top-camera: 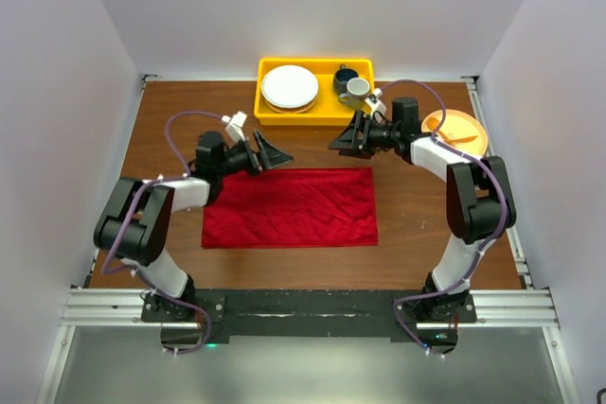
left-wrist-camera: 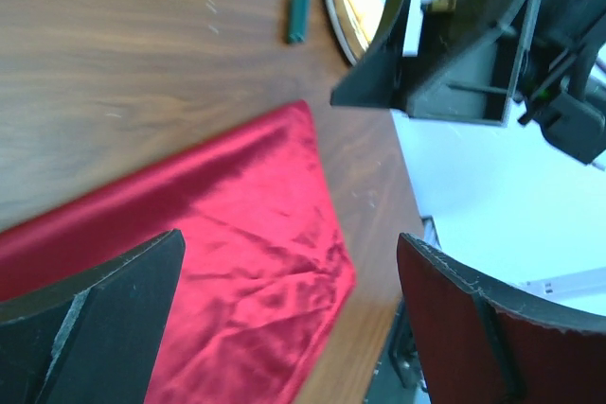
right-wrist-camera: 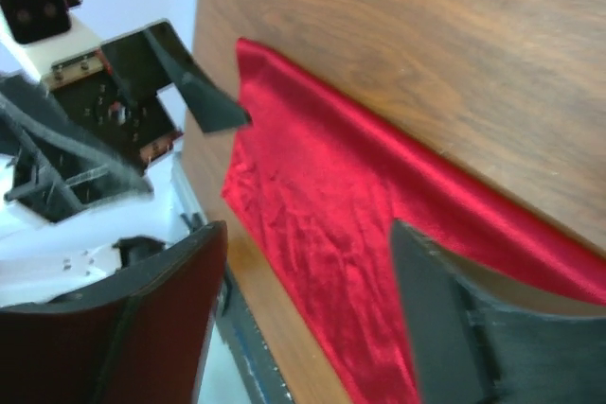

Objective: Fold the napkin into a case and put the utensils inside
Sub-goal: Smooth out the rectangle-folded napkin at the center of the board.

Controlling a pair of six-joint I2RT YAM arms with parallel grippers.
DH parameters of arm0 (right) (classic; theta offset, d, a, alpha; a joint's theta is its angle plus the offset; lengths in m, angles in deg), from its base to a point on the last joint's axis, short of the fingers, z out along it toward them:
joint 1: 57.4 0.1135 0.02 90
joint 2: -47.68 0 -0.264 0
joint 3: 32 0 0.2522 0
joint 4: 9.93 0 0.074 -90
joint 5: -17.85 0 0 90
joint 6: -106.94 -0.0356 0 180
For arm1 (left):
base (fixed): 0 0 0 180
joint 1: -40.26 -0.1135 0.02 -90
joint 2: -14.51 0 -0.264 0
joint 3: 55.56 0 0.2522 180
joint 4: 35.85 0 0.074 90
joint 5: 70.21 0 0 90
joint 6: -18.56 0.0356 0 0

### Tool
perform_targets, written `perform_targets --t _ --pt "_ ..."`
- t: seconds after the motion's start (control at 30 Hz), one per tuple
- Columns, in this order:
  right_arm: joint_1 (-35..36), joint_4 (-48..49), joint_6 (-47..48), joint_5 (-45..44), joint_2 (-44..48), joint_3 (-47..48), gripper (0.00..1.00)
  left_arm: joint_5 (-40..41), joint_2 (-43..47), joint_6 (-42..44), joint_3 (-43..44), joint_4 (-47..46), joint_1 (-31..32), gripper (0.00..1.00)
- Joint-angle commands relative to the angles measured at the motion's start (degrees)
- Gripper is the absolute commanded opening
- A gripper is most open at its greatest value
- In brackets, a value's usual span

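The red napkin [top-camera: 290,207] lies flat on the wooden table as a wide rectangle, creased, with its far edge a smooth fold. My left gripper [top-camera: 274,153] hovers just above the napkin's far edge near its middle, open, with nothing between its fingers; in the left wrist view the napkin [left-wrist-camera: 237,234] lies below this gripper [left-wrist-camera: 292,238]. My right gripper [top-camera: 338,143] hangs over the far right corner, facing the left one, also open and empty [right-wrist-camera: 308,226]. Thin gold utensils [top-camera: 462,137] seem to lie on the orange plate [top-camera: 445,123] at the right, too small to make out.
A yellow tray [top-camera: 315,118] at the back holds stacked white plates [top-camera: 290,87] and two mugs [top-camera: 352,85]. A small green object [left-wrist-camera: 297,16] lies on the table near the orange plate. The two grippers are close together, tip to tip. White walls enclose the table.
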Motion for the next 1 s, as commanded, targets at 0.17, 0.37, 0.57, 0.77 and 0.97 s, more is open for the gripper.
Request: perform_targets --t 0.17,0.37,0.57,0.77,0.97 --pt "0.47 -7.41 6.46 -10.99 -7.7 1.23 0.28 9.67 -14.36 -11.17 10.4 -10.98 11.42 1.0" --pt "0.38 -10.22 7.77 -14.6 -11.3 2.02 0.21 12.4 -20.34 -13.2 12.87 -10.02 12.47 1.0" --pt "0.46 -14.8 10.41 -18.99 -12.62 3.17 0.2 13.28 -22.02 -13.73 8.93 -9.05 8.88 1.0" --pt "0.11 -16.38 11.47 -19.87 -13.42 2.99 0.17 10.65 -18.51 -11.71 3.04 -6.07 1.59 1.0" --pt "-0.06 -17.0 12.52 -20.66 -12.98 2.64 0.16 6.87 -12.81 -6.27 -0.92 -1.41 -7.38 1.0"
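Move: The napkin lies under both my hands, some 12 cm below. From my right hand its middle is about 10 cm back and 13 cm left, its far right corner 8 cm right and level; the far edge passes nearly beneath that hand. The yellow tray is 21 cm ahead and 7 cm left. From my left hand the napkin's middle is about 5 cm back and 7 cm right, the tray 26 cm ahead and 13 cm right. I drop my right hand about 12 cm, drifting slightly right, closing its fingers and tipping them down, and keep the tips on the napkin just inside its far edge. My left hand, still wide open, swings 9 cm right while sinking, then eases forward and down to the far edge and doubles back left about 11 cm, low along it and away from my right hand. ##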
